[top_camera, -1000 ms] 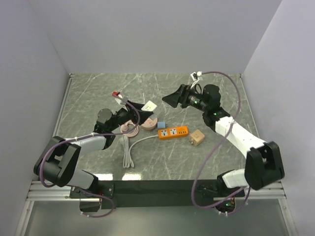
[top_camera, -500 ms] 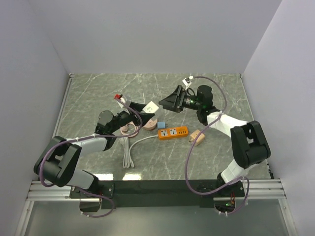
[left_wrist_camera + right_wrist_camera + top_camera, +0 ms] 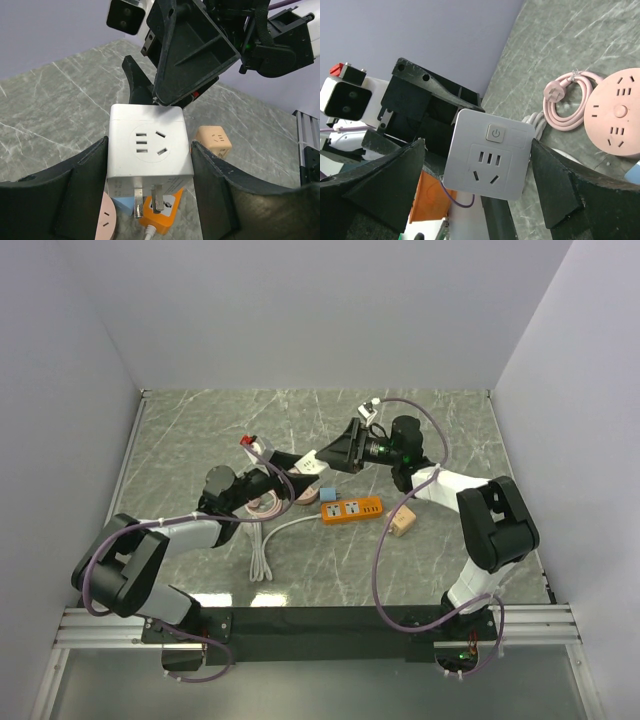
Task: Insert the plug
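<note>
My left gripper (image 3: 150, 167) is shut on the plug (image 3: 150, 142), a white cube adapter with a socket face on top and two metal prongs pointing down. It hangs above the orange power strip (image 3: 161, 212) (image 3: 351, 509). My right gripper (image 3: 477, 170) (image 3: 328, 454) is open and straddles the same plug (image 3: 490, 155). Its right finger (image 3: 565, 185) is close to the cube's edge, and a gap shows on the left side. In the top view the two grippers meet left of the strip, and the plug is plainly visible between them.
On the marble table (image 3: 200, 430) lie a pink round socket (image 3: 300, 495) with its coiled pink cord (image 3: 567, 97), a small blue cube (image 3: 326, 494), a tan cube adapter (image 3: 402, 521) (image 3: 213, 141) and the strip's white cable (image 3: 262, 550). Grey walls enclose three sides.
My right gripper has swung left and closed in on the left gripper, and its open fingers now flank the plug. The left gripper has shifted slightly right with the plug.
</note>
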`<action>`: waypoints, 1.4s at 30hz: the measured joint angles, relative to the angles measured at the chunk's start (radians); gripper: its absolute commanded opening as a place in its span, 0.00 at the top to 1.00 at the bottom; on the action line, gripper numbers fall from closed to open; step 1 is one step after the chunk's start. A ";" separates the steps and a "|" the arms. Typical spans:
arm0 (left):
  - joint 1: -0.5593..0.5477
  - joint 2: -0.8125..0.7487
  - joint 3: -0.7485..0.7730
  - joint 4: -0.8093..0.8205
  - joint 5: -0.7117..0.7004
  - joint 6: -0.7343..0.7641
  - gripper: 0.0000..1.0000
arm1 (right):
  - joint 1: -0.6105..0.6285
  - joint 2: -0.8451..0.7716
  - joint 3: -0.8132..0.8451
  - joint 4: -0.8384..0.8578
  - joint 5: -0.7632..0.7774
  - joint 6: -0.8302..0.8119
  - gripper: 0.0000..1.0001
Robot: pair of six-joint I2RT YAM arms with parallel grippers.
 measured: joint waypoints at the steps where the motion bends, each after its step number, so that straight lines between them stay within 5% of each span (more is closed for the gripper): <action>1: 0.000 0.000 0.001 0.000 -0.001 0.003 1.00 | 0.000 0.002 0.002 0.000 0.000 -0.002 0.09; 15: -0.013 0.002 0.017 0.006 -0.002 0.032 1.00 | 0.042 0.002 0.030 -0.138 0.012 -0.134 0.17; 31: -0.019 -0.023 0.000 0.011 -0.014 0.058 1.00 | 0.055 0.043 0.046 -0.103 -0.035 -0.115 0.11; 37: -0.019 -0.028 -0.014 0.013 -0.026 0.074 1.00 | 0.045 0.061 0.046 -0.055 -0.037 -0.075 0.42; 42: -0.022 -0.024 -0.020 0.031 -0.027 0.076 1.00 | 0.039 0.061 0.046 -0.045 -0.026 -0.067 0.50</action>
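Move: The white plug cube is still pinched in the left fingers, right at that hand's point, prongs down. From the open right hand it lies about 4 cm to the left, 2 cm back and about level. On the table some 17 cm below the right hand, the blue plug is 2 cm ahead, the pink round socket 4 cm ahead and 8 cm left, and the orange power strip 2 cm back and 6 cm right. Keep the left gripper's hold on the white cube, letting that hand rise only about 1 cm. Bring the right gripper left and down onto the side of the cube facing it, some 2 cm each way and slightly back, pushing that side down so the cube turns between the left fingers. Then ease the right hand forward 1 cm while closing its fingers to about half open at the cube's upper edge. ##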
